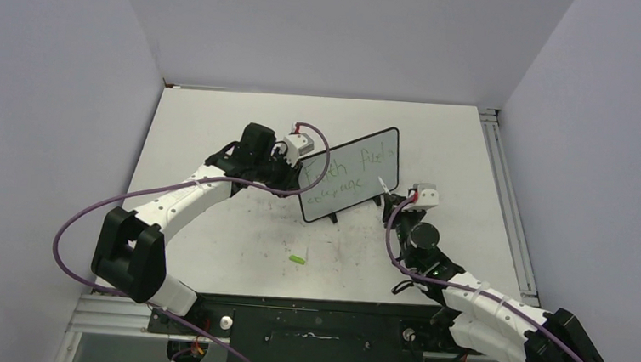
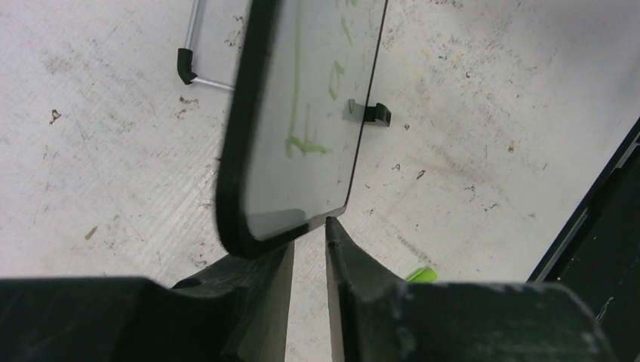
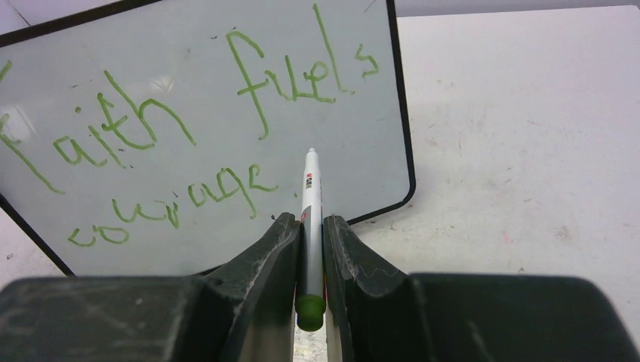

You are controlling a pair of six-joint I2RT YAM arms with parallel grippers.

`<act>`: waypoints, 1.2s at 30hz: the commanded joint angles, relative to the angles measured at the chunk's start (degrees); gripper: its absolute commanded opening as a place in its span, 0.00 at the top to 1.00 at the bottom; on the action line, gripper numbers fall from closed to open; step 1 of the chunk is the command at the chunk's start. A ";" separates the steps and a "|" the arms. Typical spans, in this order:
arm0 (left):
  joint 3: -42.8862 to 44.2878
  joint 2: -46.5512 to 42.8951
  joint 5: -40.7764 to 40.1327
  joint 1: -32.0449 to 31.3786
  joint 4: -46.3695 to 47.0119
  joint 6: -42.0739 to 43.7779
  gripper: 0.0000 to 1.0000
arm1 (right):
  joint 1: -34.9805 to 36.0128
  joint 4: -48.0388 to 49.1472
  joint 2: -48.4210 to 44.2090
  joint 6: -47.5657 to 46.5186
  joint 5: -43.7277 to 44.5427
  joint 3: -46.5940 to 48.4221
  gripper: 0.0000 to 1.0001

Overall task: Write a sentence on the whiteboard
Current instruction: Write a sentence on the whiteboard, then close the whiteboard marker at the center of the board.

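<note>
The whiteboard (image 1: 361, 154) stands tilted on its small black feet mid-table. The sentence (image 3: 151, 136) sits on it in green, two lines reading "Faith fuels courage"; a few of its strokes (image 2: 306, 143) appear in the left wrist view. My left gripper (image 2: 309, 230) is at the board's left corner (image 2: 241, 226), jaws a narrow gap apart with only table showing between them and the corner just past the fingertips. My right gripper (image 3: 309, 220) is shut on a white marker (image 3: 311, 188) with a green end. The marker's tip points at the board just right of "courage" and is close to its face.
A small green marker cap (image 1: 298, 258) lies on the scuffed white table (image 1: 218, 131) in front of the board, also seen as the green cap (image 2: 421, 274) by my left finger. A thin metal stand leg (image 2: 192, 72) lies behind the board. A rail (image 1: 503, 202) runs along the table's right edge.
</note>
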 commanded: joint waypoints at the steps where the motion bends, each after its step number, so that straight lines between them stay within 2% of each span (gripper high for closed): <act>1: 0.75 -0.17 -2.16 -0.33 -1.68 1.55 0.76 | 0.18 -0.11 -1.54 -0.04 1.93 -0.40 0.95; 6: 0.53 -0.59 -2.16 -0.33 -1.36 1.37 0.64 | 0.53 -0.59 -2.23 -0.03 1.93 -0.14 0.95; 10: 0.35 -1.13 -2.00 -0.33 -1.18 0.96 0.51 | 0.75 -1.14 -3.13 -0.04 2.09 -0.13 0.95; 14: -0.10 -1.95 -2.71 -0.33 -1.20 0.21 0.33 | 0.87 -1.69 -4.39 -0.03 2.37 0.08 0.95; 16: -0.93 -3.24 -3.66 -0.33 -1.29 -0.32 0.28 | 0.86 -2.32 -5.20 -0.22 2.46 0.41 0.95; 21: -5.02 -9.70 -6.88 -0.33 0.04 -2.15 0.20 | 0.96 -3.95 -7.61 -0.46 2.76 1.32 0.95; 30: -16.81 -28.17 -13.56 -0.49 5.83 -7.56 0.18 | 1.13 -8.17 -11.13 0.18 1.74 4.02 0.95; 36: -24.05 -38.96 -12.23 -2.10 10.03 -12.53 0.12 | 1.34 -12.03 -13.27 1.75 0.32 6.19 0.95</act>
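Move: The left fingers are still at the whiteboard's left edge, the board's middle about 13 cm to their right and 3 cm farther out, a little lower. The stand's left foot is roughly 10 cm right of that hand and 4 cm back, and the green cap 16 cm straight back, both some 10 cm down. From the marker-holding right hand, the board's middle lies about 6 cm ahead, 11 cm left, slightly lower; the stand's right foot is about 5 cm ahead, 2 cm left and 11 cm below. Open the left gripper almost fully beside the whiteboard's left edge to let go of it, then take that hand back, left and up, away from the board, about 6 cm back, tilting the fingers up and turning counter-clockwise. Keep the marker pinched in the right hand and raise it about 4 cm, easing slightly back and right. ##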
